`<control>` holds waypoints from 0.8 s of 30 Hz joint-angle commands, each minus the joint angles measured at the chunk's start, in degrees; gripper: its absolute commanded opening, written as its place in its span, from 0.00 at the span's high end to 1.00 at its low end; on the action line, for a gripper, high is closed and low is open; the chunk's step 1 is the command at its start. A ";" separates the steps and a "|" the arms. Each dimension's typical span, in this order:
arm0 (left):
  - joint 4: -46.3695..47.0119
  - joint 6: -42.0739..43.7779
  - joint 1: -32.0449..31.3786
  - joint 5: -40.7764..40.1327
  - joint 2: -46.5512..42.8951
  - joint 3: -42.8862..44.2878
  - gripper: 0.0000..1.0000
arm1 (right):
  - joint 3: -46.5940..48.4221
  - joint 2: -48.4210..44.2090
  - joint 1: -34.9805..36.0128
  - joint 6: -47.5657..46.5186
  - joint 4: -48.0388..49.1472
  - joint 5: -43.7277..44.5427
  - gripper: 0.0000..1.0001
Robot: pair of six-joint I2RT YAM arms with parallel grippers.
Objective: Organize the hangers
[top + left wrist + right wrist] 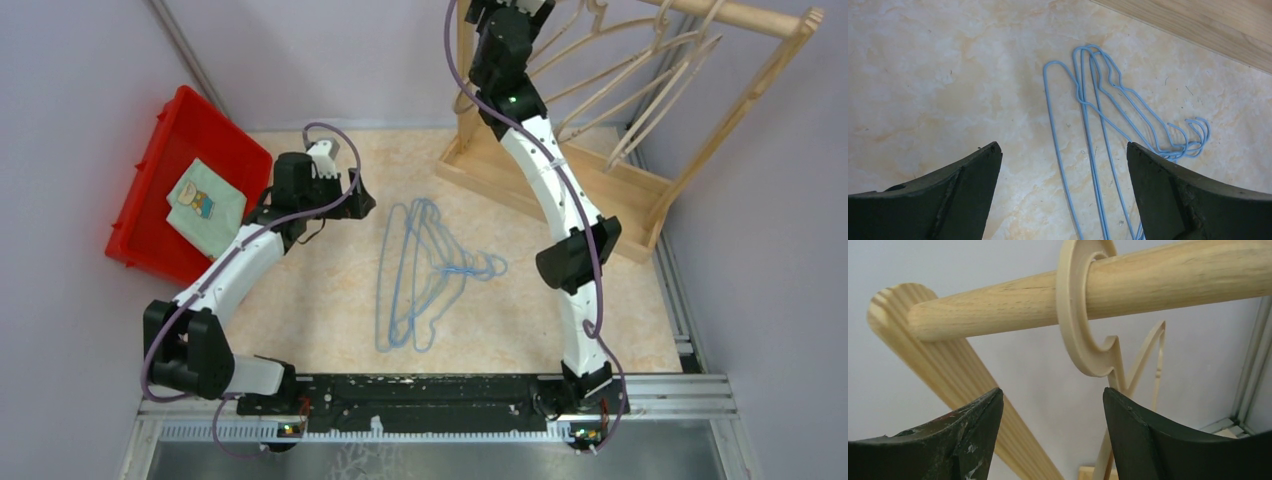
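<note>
Several thin light-blue wire hangers [425, 270] lie overlapping flat on the marble table, hooks pointing right. My left gripper [360, 195] hovers just left of them, open and empty; in its wrist view the blue hangers [1098, 115] run between and beyond the two fingers of the left gripper [1063, 147]. Beige hangers [620, 70] hang from the rack's rail at the top right. My right gripper [1050, 392] is raised beside that rail, open, holding nothing. A beige hanger hook [1073, 315] sits around the wooden rail [998, 305], its neck just above the right fingertip [1118, 405].
A red bin [190, 130] holding a folded green cloth [205, 205] stands at the back left. The wooden rack's base [560, 180] and slanted legs [740, 110] fill the back right corner. Grey walls close in on both sides.
</note>
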 commanded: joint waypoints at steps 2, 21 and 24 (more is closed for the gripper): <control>-0.44 0.63 0.31 -0.58 -2.43 -0.51 0.00 | -1.75 -3.02 -1.11 -5.27 3.97 3.07 0.27; -0.18 -0.74 1.31 0.31 -4.08 -3.23 0.00 | -20.59 -15.79 -0.98 -18.78 21.38 20.15 0.27; -0.34 -0.81 1.36 0.46 -4.23 -3.48 0.00 | -23.39 -17.78 -1.00 -20.52 24.38 21.27 0.27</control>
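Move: The right hand is beside the rail, open. The second wooden hanger's hook is about level with it, some 10 cm right and 4 cm up. The first hanger's hook is about 3 cm ahead, 2 cm right and 4 cm up; the rail's left end lies roughly 6 cm ahead, 8 cm left and 4 cm up. From the left hand the second hanger's hook is some 18 cm ahead, 27 cm right and 38 cm up. Fingers still parted, the right hand sweeps about 8 cm to the right along the underside of the rail, leaving the first hanger's hook behind on its left and making for the second hanger. It dips some 3 cm and climbs most of the way back, draws back about 5 cm in the later part, and swings its fingers roughly 20 degrees clockwise. ##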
